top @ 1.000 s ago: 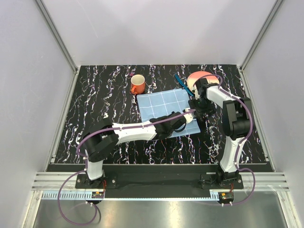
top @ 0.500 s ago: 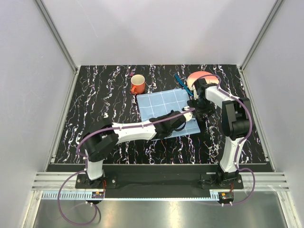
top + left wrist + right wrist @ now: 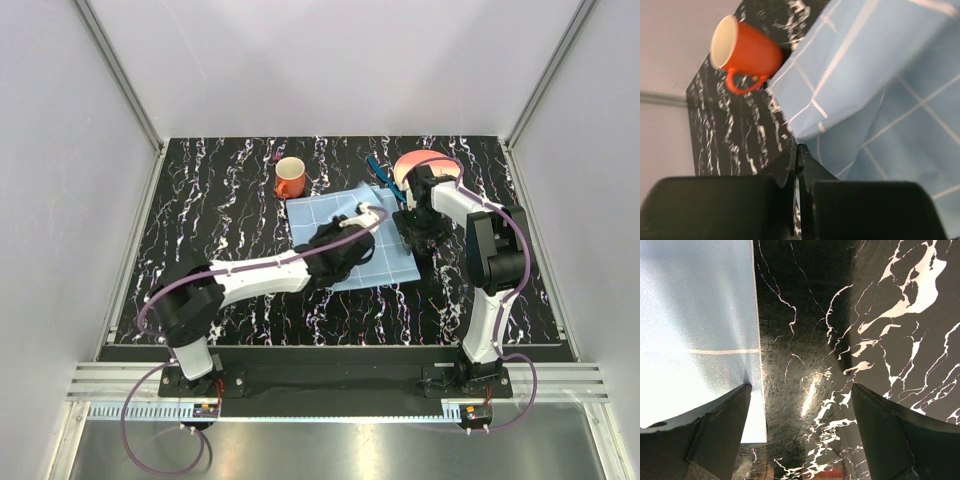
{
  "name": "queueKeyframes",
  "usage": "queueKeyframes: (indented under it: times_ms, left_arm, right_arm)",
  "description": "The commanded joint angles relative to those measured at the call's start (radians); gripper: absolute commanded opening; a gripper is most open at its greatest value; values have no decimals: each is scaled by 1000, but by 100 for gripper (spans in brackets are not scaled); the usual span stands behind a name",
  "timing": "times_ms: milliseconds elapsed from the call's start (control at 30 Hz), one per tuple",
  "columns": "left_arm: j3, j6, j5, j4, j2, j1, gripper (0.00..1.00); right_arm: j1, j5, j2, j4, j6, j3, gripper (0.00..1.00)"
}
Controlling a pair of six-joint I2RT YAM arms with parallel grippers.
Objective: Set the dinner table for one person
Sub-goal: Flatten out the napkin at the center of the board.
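Note:
The dinner table (image 3: pixel 220 200) is a black top with white and purple streaks. A light-blue checked cloth mat (image 3: pixel 390 258) lies on it right of centre. My left gripper (image 3: pixel 348 228) is over the mat's middle, shut on a raised fold of the cloth. In the left wrist view the jaws (image 3: pixel 799 150) meet on the mat (image 3: pixel 890 75), which bulges up in a fold. My right gripper (image 3: pixel 416 236) hangs open at the mat's right edge. In the right wrist view its fingers (image 3: pixel 720 412) straddle the mat's edge (image 3: pixel 695 315) and bare table (image 3: pixel 875 305), holding nothing.
An orange mug (image 3: pixel 290 178) stands just beyond the mat's far left corner, also seen on its side in the left wrist view (image 3: pixel 747 50). An orange plate (image 3: pixel 410 162) and blue cutlery (image 3: pixel 378 170) lie at the back right. White walls enclose the table.
My left gripper has moved from the mat's near right part toward the far left, carrying the pinched cloth with it. The right gripper has hardly moved.

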Motion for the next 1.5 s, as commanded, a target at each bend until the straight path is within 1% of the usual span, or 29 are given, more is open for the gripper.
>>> queueKeyframes:
  times_ms: [0, 67, 300, 367, 567, 600, 700, 767, 867, 1167, 1333, 1467]
  left_arm:
    - [-39, -82, -145, -20, -113, 21, 0]
    - [-62, -97, -142, -59, -144, 19, 0]
    - [-166, -123, -153, -107, -253, 19, 0]
    - [-175, -145, -179, -133, -265, 19, 0]
    - [-203, -191, -184, -207, -310, 18, 0]
    - [-206, -221, -184, -220, -316, 18, 0]
    - [-212, -248, -176, -267, -321, 18, 0]
    - [-212, -269, -174, -326, -325, 16, 0]
    - [-217, -289, -205, -363, -328, 13, 0]
    - [-230, -252, -289, -460, -345, 10, 0]
    - [-235, -240, -288, -535, -353, 10, 0]
    - [-238, -211, -274, -550, -367, 10, 0]
  right_arm:
    - [23, 15, 51, 6, 9, -39, 90]
    - [25, 17, 51, 6, 9, -38, 90]
    - [42, 34, 63, -4, 9, -12, 90]
    - [45, 37, 64, -9, 8, -5, 90]
    - [46, 43, 72, -18, -3, 10, 91]
    - [46, 43, 72, -20, -5, 11, 90]
    - [46, 41, 74, -23, -8, 16, 91]
    - [46, 41, 71, -23, -9, 16, 91]
    - [46, 40, 68, -24, -11, 10, 91]
    - [48, 43, 63, -24, -15, -9, 91]
    - [46, 52, 69, -23, -18, -1, 91]
    - [46, 55, 75, -26, -23, 14, 91]
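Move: My left hand already pinches a raised edge of the napkin, some 14 cm above the board. The bare board it is headed for lies about 15 cm to its left and 6 cm back; the flat napkin's middle is roughly 4 cm ahead and 3 cm left. The mug stands about 19 cm ahead and 16 cm left. From my right hand the napkin's middle is some 16 cm left and 1 cm ahead, with the plate about 19 cm ahead and 2 cm right. Keeping the pinch on the napkin's edge, I sweep my left hand about 15 cm left and draw it some 7 cm back towards me, staying high and turning it roughly 15 degrees counter-clockwise, its left side rolling up late on. My right hand stays put, wide open, its left finger still down on the napkin's right edge. ##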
